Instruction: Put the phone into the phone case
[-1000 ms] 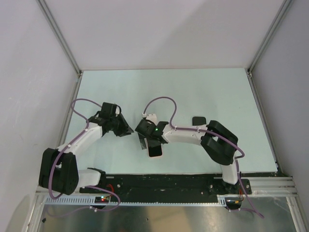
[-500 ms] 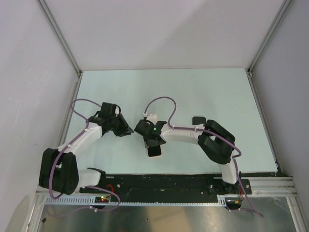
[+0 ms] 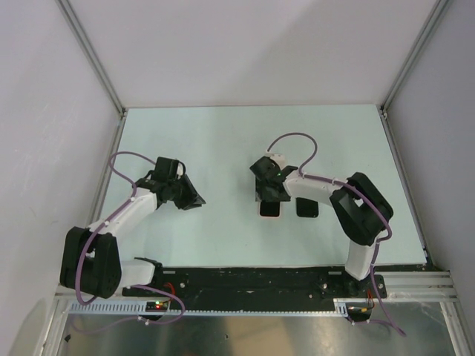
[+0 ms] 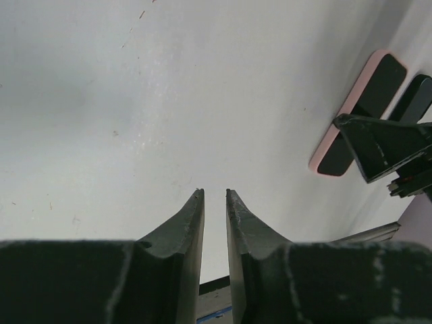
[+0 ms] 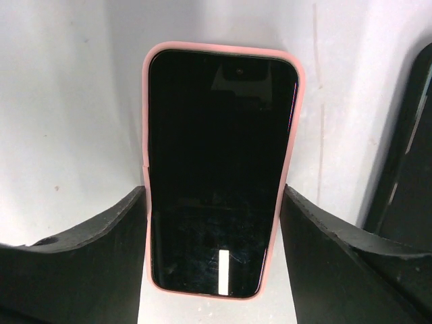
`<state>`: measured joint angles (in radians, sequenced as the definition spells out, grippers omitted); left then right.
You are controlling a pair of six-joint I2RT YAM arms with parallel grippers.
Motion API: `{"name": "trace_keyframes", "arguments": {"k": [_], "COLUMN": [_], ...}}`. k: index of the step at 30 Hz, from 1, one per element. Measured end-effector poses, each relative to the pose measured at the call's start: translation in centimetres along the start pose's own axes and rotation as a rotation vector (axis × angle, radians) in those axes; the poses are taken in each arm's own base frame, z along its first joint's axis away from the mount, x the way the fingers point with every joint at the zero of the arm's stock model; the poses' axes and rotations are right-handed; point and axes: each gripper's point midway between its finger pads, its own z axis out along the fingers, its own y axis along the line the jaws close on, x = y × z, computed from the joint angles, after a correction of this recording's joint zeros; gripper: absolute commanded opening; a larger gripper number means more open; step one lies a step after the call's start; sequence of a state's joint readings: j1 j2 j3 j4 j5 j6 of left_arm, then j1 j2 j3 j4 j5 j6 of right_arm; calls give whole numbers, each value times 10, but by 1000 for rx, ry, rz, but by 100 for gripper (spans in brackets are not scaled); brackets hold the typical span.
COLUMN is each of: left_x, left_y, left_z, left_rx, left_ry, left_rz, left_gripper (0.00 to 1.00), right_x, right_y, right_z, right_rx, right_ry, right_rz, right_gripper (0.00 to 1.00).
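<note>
The phone [image 5: 219, 169], black screen up, has a pink frame [image 5: 294, 121] and lies flat on the table. My right gripper [image 5: 214, 192] holds it, one finger against each long side of the phone. In the top view the right gripper [image 3: 269, 200] is over the phone [image 3: 270, 211] at the table's middle. The left wrist view shows the pink-framed phone [image 4: 358, 108] at the far right. My left gripper [image 3: 194, 200] rests left of centre, well away from the phone; its fingers [image 4: 191, 216] are almost together with a narrow gap and hold nothing.
A second flat black phone-sized object [image 3: 306, 207] lies just right of the pink-framed phone; it also shows at the right edge of the right wrist view [image 5: 405, 169]. Frame posts and grey walls bound the pale table [image 3: 223, 141]. A black rail [image 3: 252, 280] runs along the near edge.
My right gripper has swung right and away from me, taking the pink-framed phone from near the front centre to beside the black object. The left arm has not moved.
</note>
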<state>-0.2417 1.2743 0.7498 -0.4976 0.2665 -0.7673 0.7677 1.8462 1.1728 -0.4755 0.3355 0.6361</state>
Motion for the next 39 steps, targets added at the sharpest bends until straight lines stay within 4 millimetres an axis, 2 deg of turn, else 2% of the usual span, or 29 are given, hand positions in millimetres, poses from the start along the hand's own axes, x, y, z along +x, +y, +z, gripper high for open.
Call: {"name": "trace_keyframes", "arguments": {"k": [2,4,5,8,10,12,14,16,18,20,22,27,28,34,36,39], "left_x": [0,0,0,0,0,0,0,-2,-7,-15,-24,-46,-50,-65,-68,-71], "left_y": [0,0,0,0,0,0,0,-2,-7,-15,-25,-56,-63,-90,-94,-95], "left_z": [0,0,0,0,0,0,0,-2,-4,-9,-17,-52,-62,-123,-139,-154], "left_rx": [0,0,-1,-2,-1,-1,-1,2,11,27,48,131,153,256,273,278], "left_ry": [0,0,1,2,1,1,1,-3,-14,-38,-75,-205,-237,-421,-474,-528], "left_rz": [0,0,0,0,0,1,6,13,28,47,68,131,149,236,261,283], "left_gripper": [23,23,23,24,26,28,37,51,84,96,99,100,100,100,100,100], "right_x": [-6,-9,-11,-13,-13,-13,-12,-14,-18,-30,-48,-90,-99,-125,-126,-124], "right_y": [-10,-14,-15,-16,-16,-16,-19,-22,-24,-24,-23,-21,-20,-27,-30,-31], "right_z": [3,5,6,8,8,8,9,5,-4,-20,-44,-117,-137,-222,-239,-246], "right_rx": [5,3,0,-9,-13,-20,-11,-11,-21,-51,-99,-237,-276,-432,-468,-487], "right_ry": [-6,-8,-9,-9,-11,-14,-10,-12,-19,-48,-104,-275,-322,-522,-562,-580], "right_rz": [12,11,8,-8,-22,-36,-49,-53,-56,-46,-27,34,49,105,114,118], "right_gripper": [22,29,37,73,88,97,99,99,100,99,100,99,100,99,99,100]}}
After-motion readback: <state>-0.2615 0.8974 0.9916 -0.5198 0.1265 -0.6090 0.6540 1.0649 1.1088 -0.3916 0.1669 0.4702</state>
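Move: The right fingers already hold the pink case, with the phone in it, by its long sides on the table; its middle lies about 1 cm ahead of that hand and 1 cm below it. The black phone, next to which it is being set, lies about 13 cm to the right of the right hand and about level with it. From the idle left hand the pink case is roughly 25 cm to the right, 2 cm ahead and 6 cm below. Still pinching the pink case by its sides, the right hand slides it forward and right over the table by about 2 cm towards the black phone, then opens wide, lets go and rises steeply, 27 cm or so, its fingers swinging up and forward. The left hand, touching nothing, opens wide as well and climbs some 19 cm, tipping its fingers upward. ##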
